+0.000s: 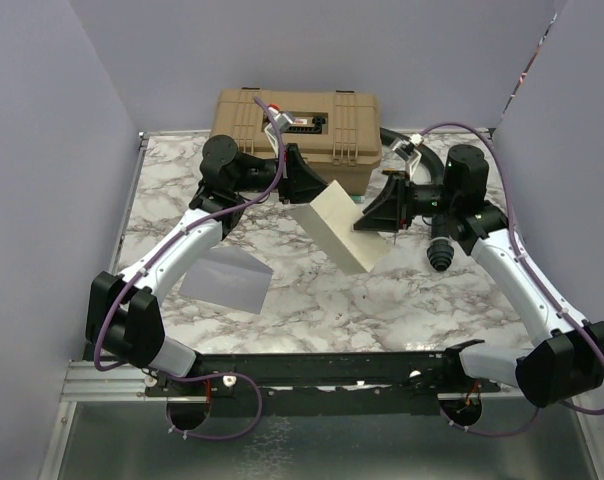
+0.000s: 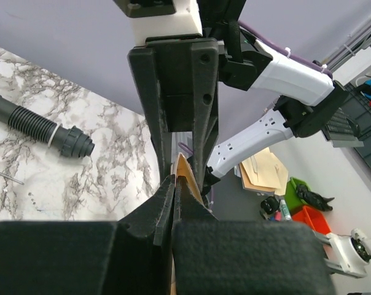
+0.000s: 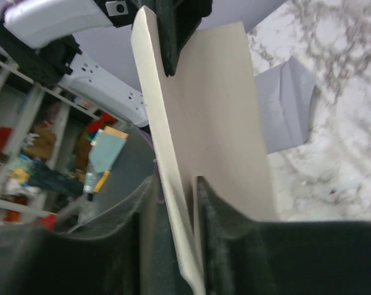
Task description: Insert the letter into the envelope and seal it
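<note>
The letter (image 1: 337, 232), a stiff tan sheet, hangs tilted in the air above the middle of the table. My left gripper (image 1: 307, 192) is shut on its upper left edge; the left wrist view shows the tan edge (image 2: 187, 175) pinched between the pads (image 2: 175, 182). My right gripper (image 1: 369, 218) straddles the opposite edge. In the right wrist view the sheet (image 3: 216, 104) runs between its fingers (image 3: 175, 179), touching the right one, with a gap at the left one. The grey-lavender envelope (image 1: 227, 278) lies flat on the table at the left, also visible behind the sheet (image 3: 284, 107).
A tan hard case (image 1: 297, 125) stands at the back of the marble table. A black ribbed hose ends near the right arm (image 1: 442, 252) and shows in the left wrist view (image 2: 38, 126). Lavender walls close in the left, back and right sides.
</note>
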Controlling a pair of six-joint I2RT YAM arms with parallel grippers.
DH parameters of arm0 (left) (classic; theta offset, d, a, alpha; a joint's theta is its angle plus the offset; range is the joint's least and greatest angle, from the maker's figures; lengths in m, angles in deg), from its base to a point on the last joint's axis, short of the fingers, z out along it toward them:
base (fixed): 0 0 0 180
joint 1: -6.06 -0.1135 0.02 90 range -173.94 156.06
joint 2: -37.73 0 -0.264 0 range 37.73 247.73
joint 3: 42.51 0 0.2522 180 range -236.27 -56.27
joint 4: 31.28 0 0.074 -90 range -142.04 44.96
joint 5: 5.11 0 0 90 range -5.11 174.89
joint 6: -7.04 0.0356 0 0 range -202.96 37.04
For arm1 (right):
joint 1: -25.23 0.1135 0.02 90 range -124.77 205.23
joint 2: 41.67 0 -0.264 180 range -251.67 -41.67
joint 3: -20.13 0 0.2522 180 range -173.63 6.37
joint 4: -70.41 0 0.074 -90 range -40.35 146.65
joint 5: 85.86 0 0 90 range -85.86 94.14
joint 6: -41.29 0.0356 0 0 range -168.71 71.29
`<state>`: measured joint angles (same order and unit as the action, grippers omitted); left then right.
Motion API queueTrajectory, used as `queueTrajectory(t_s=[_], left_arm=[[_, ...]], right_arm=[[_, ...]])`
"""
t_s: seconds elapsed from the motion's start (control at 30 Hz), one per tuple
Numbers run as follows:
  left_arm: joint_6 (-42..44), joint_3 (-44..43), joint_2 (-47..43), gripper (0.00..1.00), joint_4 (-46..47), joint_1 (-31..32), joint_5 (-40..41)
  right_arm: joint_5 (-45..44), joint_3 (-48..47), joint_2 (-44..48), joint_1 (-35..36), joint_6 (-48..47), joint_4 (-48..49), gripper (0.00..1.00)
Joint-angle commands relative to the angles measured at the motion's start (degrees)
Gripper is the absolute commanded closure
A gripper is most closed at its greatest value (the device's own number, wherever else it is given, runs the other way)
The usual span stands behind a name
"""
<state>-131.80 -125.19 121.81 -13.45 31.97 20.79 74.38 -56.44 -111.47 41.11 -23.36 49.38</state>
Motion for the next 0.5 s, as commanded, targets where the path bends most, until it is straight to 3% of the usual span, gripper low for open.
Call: queueTrajectory(t_s=[0.0, 0.07, 0.2, 0.33, 0.4, 0.47], left_arm=[[0.1, -0.1, -1.4, 1.00, 1.3, 0.0, -1.5], [0.1, -0.2, -1.4, 1.00, 1.3, -0.5, -1.7], [0.6, 1.5, -1.9, 0.99, 0.7, -4.4, -4.0], [6.0, 5.6, -4.7, 0.67, -3.6, -9.4, -3.7], [14.6, 5.6, -6.1, 0.51, -12.7, -11.4, -0.7], [27.0, 2.9, -6.4, 0.33, -28.6, -12.7, 7.3]], right_arm=[[0.8, -0.2, -0.9, 0.8, 0.0, 3.4, 0.78], [0.3, 0.2, -0.7, 0.8, 0.3, 4.0, 0.96], [-1.3, 1.6, 0.1, 0.8, 0.6, 4.0, 0.99], [-4.4, 2.4, 1.1, 0.7, -0.2, 2.3, 0.99], [-7.5, 2.4, 1.3, 0.7, -0.8, 0.7, 1.00], [-12.3, 1.1, 1.2, 0.7, -1.7, -2.7, 0.99]])
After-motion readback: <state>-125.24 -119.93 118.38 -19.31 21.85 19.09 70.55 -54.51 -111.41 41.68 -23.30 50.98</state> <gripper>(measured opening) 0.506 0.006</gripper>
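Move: The folded letter hangs from my shut left hand, its middle about 4 cm back, 4 cm right and 8 cm below that hand. From my half-open right hand, already around the letter's right edge, its middle is some 4 cm left, 1 cm back and 3 cm lower. The grey envelope lies on the table about 33 cm left of the right hand and 7 cm ahead, the black hose's end 29 cm right and 17 cm ahead; both roughly 30 cm below. I close my right fingers right down on the letter's right edge, barely shifting that hand, and only then open my left fingers about halfway. My left hand comes free of the corner and backs off some 5 cm left and 3 cm each forward and down, turning slightly counter-clockwise, while my right keeps its pinch and sinks about a centimetre. ##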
